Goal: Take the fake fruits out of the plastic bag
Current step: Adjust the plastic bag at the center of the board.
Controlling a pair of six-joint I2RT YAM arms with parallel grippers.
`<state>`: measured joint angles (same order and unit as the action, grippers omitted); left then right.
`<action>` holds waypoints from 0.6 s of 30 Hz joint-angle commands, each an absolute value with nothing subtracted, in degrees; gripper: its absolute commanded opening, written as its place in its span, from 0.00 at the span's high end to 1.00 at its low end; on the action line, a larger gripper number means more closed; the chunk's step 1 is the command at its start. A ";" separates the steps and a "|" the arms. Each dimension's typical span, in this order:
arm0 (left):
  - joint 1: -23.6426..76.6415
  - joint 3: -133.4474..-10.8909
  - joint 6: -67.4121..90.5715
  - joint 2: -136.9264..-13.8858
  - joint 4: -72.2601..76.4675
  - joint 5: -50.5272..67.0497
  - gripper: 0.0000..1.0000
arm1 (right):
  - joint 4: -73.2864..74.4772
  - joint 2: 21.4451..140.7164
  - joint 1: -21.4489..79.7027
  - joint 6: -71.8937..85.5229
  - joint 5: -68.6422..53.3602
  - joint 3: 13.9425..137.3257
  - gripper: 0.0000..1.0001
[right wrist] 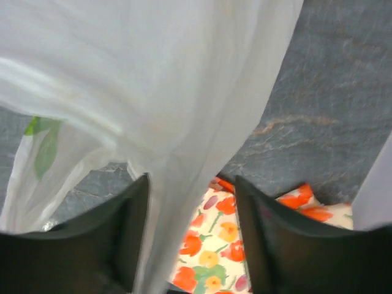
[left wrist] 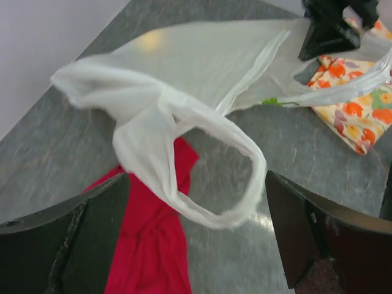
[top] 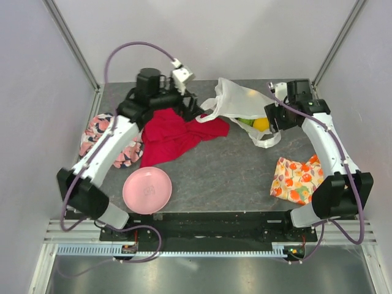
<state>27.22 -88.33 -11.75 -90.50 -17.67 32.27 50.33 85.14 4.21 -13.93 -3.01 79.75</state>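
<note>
The plastic bag (top: 236,100) lies crumpled at the back of the table, translucent white, its mouth toward the front. A yellow fruit (top: 261,124) and a green fruit (top: 246,121) show at that mouth. My left gripper (left wrist: 196,239) is open wide, and a handle loop (left wrist: 236,184) of the bag (left wrist: 184,67) lies loose between its fingers, over the red cloth (left wrist: 147,245). My right gripper (right wrist: 190,233) is open above the bag's right end. A sheet of bag film (right wrist: 153,92) hangs down between its fingers, against the left one. A green shape (right wrist: 43,141) shows through the film.
A red cloth (top: 174,135) lies under the bag's left end. A pink plate (top: 147,190) sits at the front left. A floral cloth (top: 98,131) lies under the left arm, and an orange flower-printed cloth (top: 297,177) lies at the right, below my right gripper.
</note>
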 commanded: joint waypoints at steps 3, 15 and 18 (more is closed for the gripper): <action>10.86 -84.13 -23.00 -72.18 -46.72 26.81 0.03 | 51.59 79.20 4.22 -18.63 -12.72 93.51 0.05; 11.50 -60.12 -60.03 -76.89 -61.88 25.84 0.62 | 48.43 87.01 9.14 -17.40 -12.22 113.02 0.02; 16.86 -56.79 -58.98 -82.95 -55.30 20.32 0.84 | 47.64 88.68 9.58 -17.23 -11.08 117.05 0.02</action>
<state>11.05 -59.11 -53.06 -78.46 -58.43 26.76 49.67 86.46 8.99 -17.58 -12.23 111.92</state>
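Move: The pink plate lies some 19 cm back and 22 cm to the left of the left hand, about 30 cm lower. From that hand the plastic bag's body is roughly 12 cm ahead, 19 cm right and 25 cm below, and the red cloth about 7 cm ahead, 10 cm left, 30 cm below. The bag is about 11 cm ahead of the right hand, 12 cm left and 12 cm below; the flowered cloth is 14 cm behind it and 8 cm right, 17 cm below. The plastic bag's near right handle is let go by the right fingers, which spread fully as that hand lifts about 21 cm, drifting slightly forward and left, fingers tipping up some 30 degrees. The left hand, already open, swings left away from the bag, then drops and draws back towards the pink plate, easing right again, its fingers turning steeply down and closing most of the way, on nothing. ##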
